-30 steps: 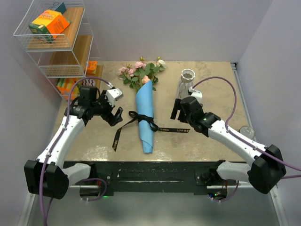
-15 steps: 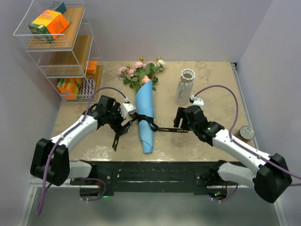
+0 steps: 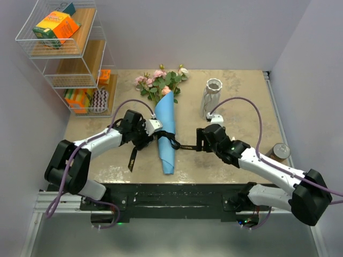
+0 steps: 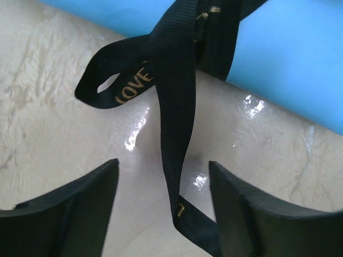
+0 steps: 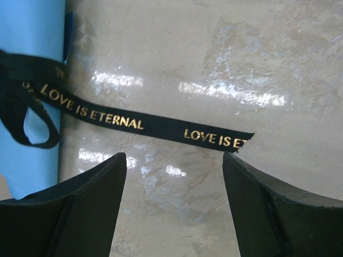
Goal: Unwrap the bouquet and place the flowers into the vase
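Note:
The bouquet [image 3: 165,134] lies on the table, a blue paper cone with pink and peach flowers [image 3: 161,81] at its far end. A black ribbon [image 3: 170,140] with gold lettering is tied round it. My left gripper [image 3: 148,136] is at the cone's left side, open. One ribbon tail [image 4: 174,160] runs between its fingers [image 4: 75,209], touching neither. My right gripper [image 3: 200,140] is open over the ribbon's right tail [image 5: 161,126], which lies flat just beyond its fingertips [image 5: 268,203]. The white ribbed vase [image 3: 212,97] stands upright behind the right gripper.
A wire shelf [image 3: 64,53] with an orange box and other items stands at the back left. A brown can [image 3: 280,151] sits near the right wall. The ribbon's left tail trails toward the front edge [image 3: 132,158].
My left gripper has swung right, up to the cone, and now straddles a ribbon tail with its jaws a little narrower. My right gripper has shifted slightly toward the front, over the right tail.

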### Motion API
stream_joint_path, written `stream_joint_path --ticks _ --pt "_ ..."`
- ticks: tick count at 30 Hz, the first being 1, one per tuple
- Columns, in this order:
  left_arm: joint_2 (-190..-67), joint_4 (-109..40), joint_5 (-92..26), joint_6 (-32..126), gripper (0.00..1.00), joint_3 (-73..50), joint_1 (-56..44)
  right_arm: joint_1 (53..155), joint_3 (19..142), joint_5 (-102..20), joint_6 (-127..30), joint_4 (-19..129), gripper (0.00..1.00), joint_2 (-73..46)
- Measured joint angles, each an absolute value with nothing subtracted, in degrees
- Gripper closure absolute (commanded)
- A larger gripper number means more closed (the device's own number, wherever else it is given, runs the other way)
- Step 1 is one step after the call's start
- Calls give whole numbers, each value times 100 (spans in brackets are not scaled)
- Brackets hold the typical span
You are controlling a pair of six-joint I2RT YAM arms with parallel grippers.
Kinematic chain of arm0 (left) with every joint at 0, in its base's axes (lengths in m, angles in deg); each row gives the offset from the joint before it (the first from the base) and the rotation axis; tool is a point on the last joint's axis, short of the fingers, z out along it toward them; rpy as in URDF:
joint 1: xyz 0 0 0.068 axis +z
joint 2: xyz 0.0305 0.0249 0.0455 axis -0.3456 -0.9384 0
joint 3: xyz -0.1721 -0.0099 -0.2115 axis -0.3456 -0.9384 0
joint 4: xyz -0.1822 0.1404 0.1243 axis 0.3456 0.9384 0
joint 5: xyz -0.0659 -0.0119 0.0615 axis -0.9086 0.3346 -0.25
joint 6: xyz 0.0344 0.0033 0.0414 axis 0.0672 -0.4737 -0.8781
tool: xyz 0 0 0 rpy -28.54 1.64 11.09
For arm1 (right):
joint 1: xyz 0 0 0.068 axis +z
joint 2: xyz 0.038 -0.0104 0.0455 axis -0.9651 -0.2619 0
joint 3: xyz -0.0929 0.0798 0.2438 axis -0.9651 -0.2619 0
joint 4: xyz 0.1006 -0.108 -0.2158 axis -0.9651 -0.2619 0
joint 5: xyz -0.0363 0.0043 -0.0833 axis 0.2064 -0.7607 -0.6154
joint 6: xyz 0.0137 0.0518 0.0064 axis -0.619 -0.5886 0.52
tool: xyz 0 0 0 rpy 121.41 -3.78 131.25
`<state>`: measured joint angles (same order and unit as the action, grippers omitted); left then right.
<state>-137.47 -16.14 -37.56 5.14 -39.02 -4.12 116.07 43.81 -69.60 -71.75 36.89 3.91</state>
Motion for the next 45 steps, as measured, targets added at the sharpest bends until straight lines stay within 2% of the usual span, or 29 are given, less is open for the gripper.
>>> stream_joint_path --ticks 3,6,8,17,26,29,31,34,35,37,38,39,40,45 --pt "-13920 -1697 -3634 529 64 -3902 -500 12086 4383 -7221 -7101 3687 24 289" --pt "-13946 -1785 -3491 564 78 -3900 -508 12486 4420 -7459 -7009 3754 25 7" --pt "-13946 -1859 -3356 599 83 -3894 -508 12729 4475 -7629 -6948 3853 25 -345" --pt "-13944 -1953 -2794 824 93 -3870 -504 13544 4632 -8412 -6515 4624 24 -1711" --pt "-13961 -1887 -2547 953 93 -3692 -294 13553 4632 -8702 -5837 5855 23 -2354" --pt "-13970 -1887 -2493 1016 93 -3553 -202 13553 4634 -8807 -5562 6406 25 -2778" --pt "-13970 -1879 -2477 1034 93 -3518 -202 13553 4695 -8862 -5457 6718 30 -2964" --pt "-13970 -1800 -2473 1032 93 -3507 -205 13553 4741 -8973 -5350 7177 47 -3208" --pt "-13970 -1769 -2464 1032 93 -3507 -202 13553 4741 -8978 -5343 7273 59 -3256" --pt "-13970 -1728 -2460 1029 93 -3507 -202 13553 4743 -8971 -5311 7409 70 -3337" --pt "-13968 -1710 -2460 1029 93 -3507 -202 13555 4743 -8969 -5335 7437 87 -3370" --pt "-13961 -1691 -2460 1029 93 -3507 -202 13555 4743 -8963 -5361 7444 97 -3379" --pt "-13950 -1664 -2455 1032 94 -3507 -202 13555 4743 -8952 -5415 7415 100 -3377" --pt "-13749 -1522 -2497 1040 98 -3470 -137 13553 4555 -8956 -5689 7188 100 -3082"
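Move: Right between the open left fingers hangs the ribbon's left tail, about 1 cm below; the knot is some 7 cm to that hand's right and 1 cm ahead, the flowers roughly 21 cm ahead and 6 cm right. From the right hand the knot lies about 13 cm left, 3 cm ahead and 8 cm below; the right tail's middle is 2 cm left, 2 cm ahead, and the vase 15 cm ahead, 4 cm right. Closing on the left tail, the left fingers pinch it and draw it about 4 cm left and as far forward, turning some 15 degrees counter-clockwise and lifting slightly late on. The open right hand sweeps about 11 cm left and 8 cm down to the knot's right side, first easing back, then forward, its left side rolling down; there it shuts on the ribbon strands and starts back right. ##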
